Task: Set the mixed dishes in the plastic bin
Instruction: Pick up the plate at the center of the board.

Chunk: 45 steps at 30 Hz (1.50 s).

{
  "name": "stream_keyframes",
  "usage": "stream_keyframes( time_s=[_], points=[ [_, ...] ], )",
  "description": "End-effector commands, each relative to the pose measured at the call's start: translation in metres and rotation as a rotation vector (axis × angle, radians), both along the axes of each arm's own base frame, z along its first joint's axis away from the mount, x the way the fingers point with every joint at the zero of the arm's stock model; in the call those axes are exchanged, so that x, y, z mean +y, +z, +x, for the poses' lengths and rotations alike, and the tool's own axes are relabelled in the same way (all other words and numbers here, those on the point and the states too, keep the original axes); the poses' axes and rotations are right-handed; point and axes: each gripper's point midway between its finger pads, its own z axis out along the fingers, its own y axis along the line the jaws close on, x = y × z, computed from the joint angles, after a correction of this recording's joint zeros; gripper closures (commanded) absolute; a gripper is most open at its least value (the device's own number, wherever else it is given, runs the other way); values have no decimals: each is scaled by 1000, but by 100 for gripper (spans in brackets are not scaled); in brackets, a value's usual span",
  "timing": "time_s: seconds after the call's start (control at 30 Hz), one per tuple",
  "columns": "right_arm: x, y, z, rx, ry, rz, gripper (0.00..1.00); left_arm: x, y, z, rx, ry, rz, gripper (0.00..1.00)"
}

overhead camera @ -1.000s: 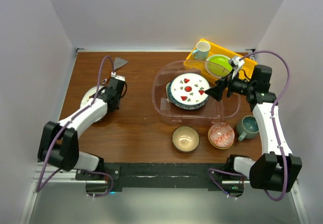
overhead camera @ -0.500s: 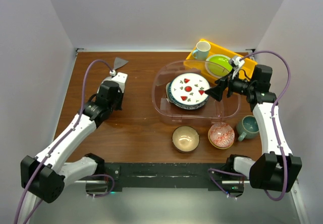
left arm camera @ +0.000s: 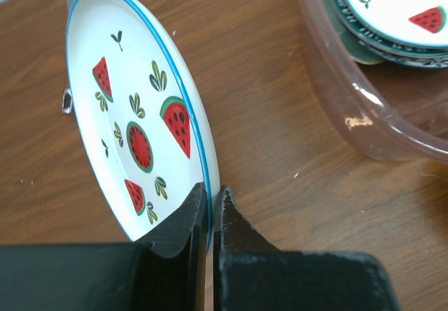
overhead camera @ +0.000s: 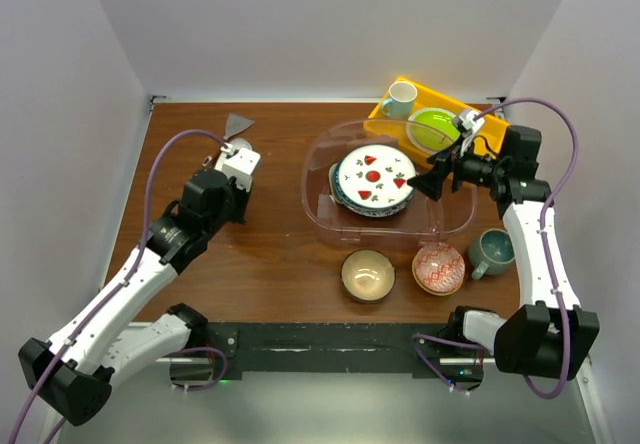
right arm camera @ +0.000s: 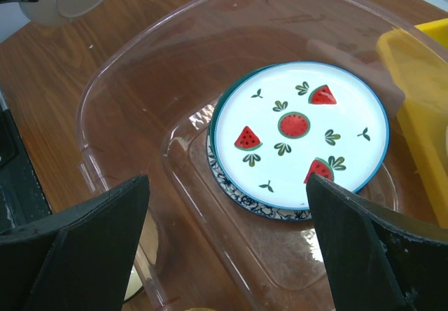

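My left gripper (left arm camera: 213,192) is shut on the rim of a white plate with red fruit marks (left arm camera: 133,115), which stands on edge above the wood, left of the plastic bin (left arm camera: 336,80). From above, the left gripper (overhead camera: 238,169) is left of the plastic bin (overhead camera: 320,154). In the bin, a second white plate with red fruit marks (right arm camera: 301,132) tops a blue floral plate (right arm camera: 252,202). My right gripper (right arm camera: 227,181) hangs open and empty above the bin's right side. A tan bowl (overhead camera: 367,274), a red-patterned bowl (overhead camera: 438,267) and a grey-teal mug (overhead camera: 490,252) stand in front of the bin.
A yellow tray (overhead camera: 470,114) behind the bin holds a lime-green plate (overhead camera: 433,129) and a white mug (overhead camera: 401,98). A grey triangular piece (overhead camera: 238,122) lies at the back left. White walls close in the table on three sides.
The left arm has lifted the plate off the table at the left and carried it right, toward the bin, turning it on edge. The right arm has not moved.
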Motion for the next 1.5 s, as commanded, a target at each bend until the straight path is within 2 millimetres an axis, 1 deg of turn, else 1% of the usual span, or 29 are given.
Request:
stream_keyframes(
  time_s=[0.0,0.07,0.23,0.43,0.57,0.6,0.67,0.7,0.77,0.8,0.87,0.9,0.97,1.0,1.07,1.1,1.13,1.23,1.27,1.3,1.37,1.4,1.43,1.47],
  points=[
    [1,22,0,-74,40,-43,2,-14,73,12,-263,-65,-66,100],
    [2,26,-1,-83,54,-61,2,-18,80,10,-287,-89,-75,100],
    [6,35,-2,-100,84,-84,2,-30,88,5,-325,-141,-83,100],
    [15,40,0,-107,109,-116,2,-49,96,-3,-358,-198,-74,100],
    [26,41,1,-112,131,-147,2,-61,101,-8,-378,-231,-66,100],
    [24,43,5,-118,118,-162,2,-63,101,-8,-382,-232,-62,100],
    [36,45,1,-125,151,-168,2,-71,103,-12,-392,-257,-54,100],
    [37,49,3,-136,150,-173,2,-73,102,-11,-391,-253,-45,100],
    [42,51,3,-134,164,-176,2,-81,103,-14,-406,-271,-38,100],
    [43,56,5,-142,163,-177,2,-83,103,-14,-411,-264,-34,100],
    [48,56,7,-135,173,-181,2,-91,103,-18,-423,-287,-21,100],
    [49,62,8,-146,172,-184,2,-93,103,-17,-429,-281,-14,100],
    [53,61,10,-133,178,-193,2,-103,103,-21,-441,-308,-1,100],
    [55,66,11,-147,181,-199,2,-106,104,-21,-450,-305,4,100],
    [59,65,12,-132,188,-206,2,-115,103,-25,-465,-331,27,100],
    [60,69,11,-133,188,-204,2,-117,102,-24,-475,-325,35,100],
    [64,70,11,-132,194,-203,2,-122,103,-27,-489,-345,50,100],
    [71,76,14,-114,180,-193,2,-132,107,-30,-534,-360,63,100],
    [72,75,18,-74,143,-175,2,-135,106,-29,-537,-364,72,100],
    [75,79,18,-73,145,-161,2,-140,108,-32,-552,-377,73,100],
    [85,79,16,-27,146,-125,2,-147,106,-32,-556,-391,83,100],
    [88,80,18,-16,144,-119,2,-152,109,-35,-570,-404,80,100],
    [96,80,15,-1,156,-110,2,-155,109,-35,-573,-408,84,100],
    [100,83,15,29,144,-85,2,-159,105,-34,-567,-410,100,100]
  ],
)
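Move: The left hand holds the watermelon plate by its rim; the plate stack in the bin lies about 29 cm to its right, 8 cm ahead and 17 cm below, the beige bowl 27 cm right and 14 cm back. From the empty right hand, the held plate is some 40 cm left, 5 cm ahead and 4 cm lower, the stack about 11 cm left, 5 cm ahead and 22 cm down. Left hand swings its gripped plate about 14 cm right towards the stack; open right hand reaches left, rising. ##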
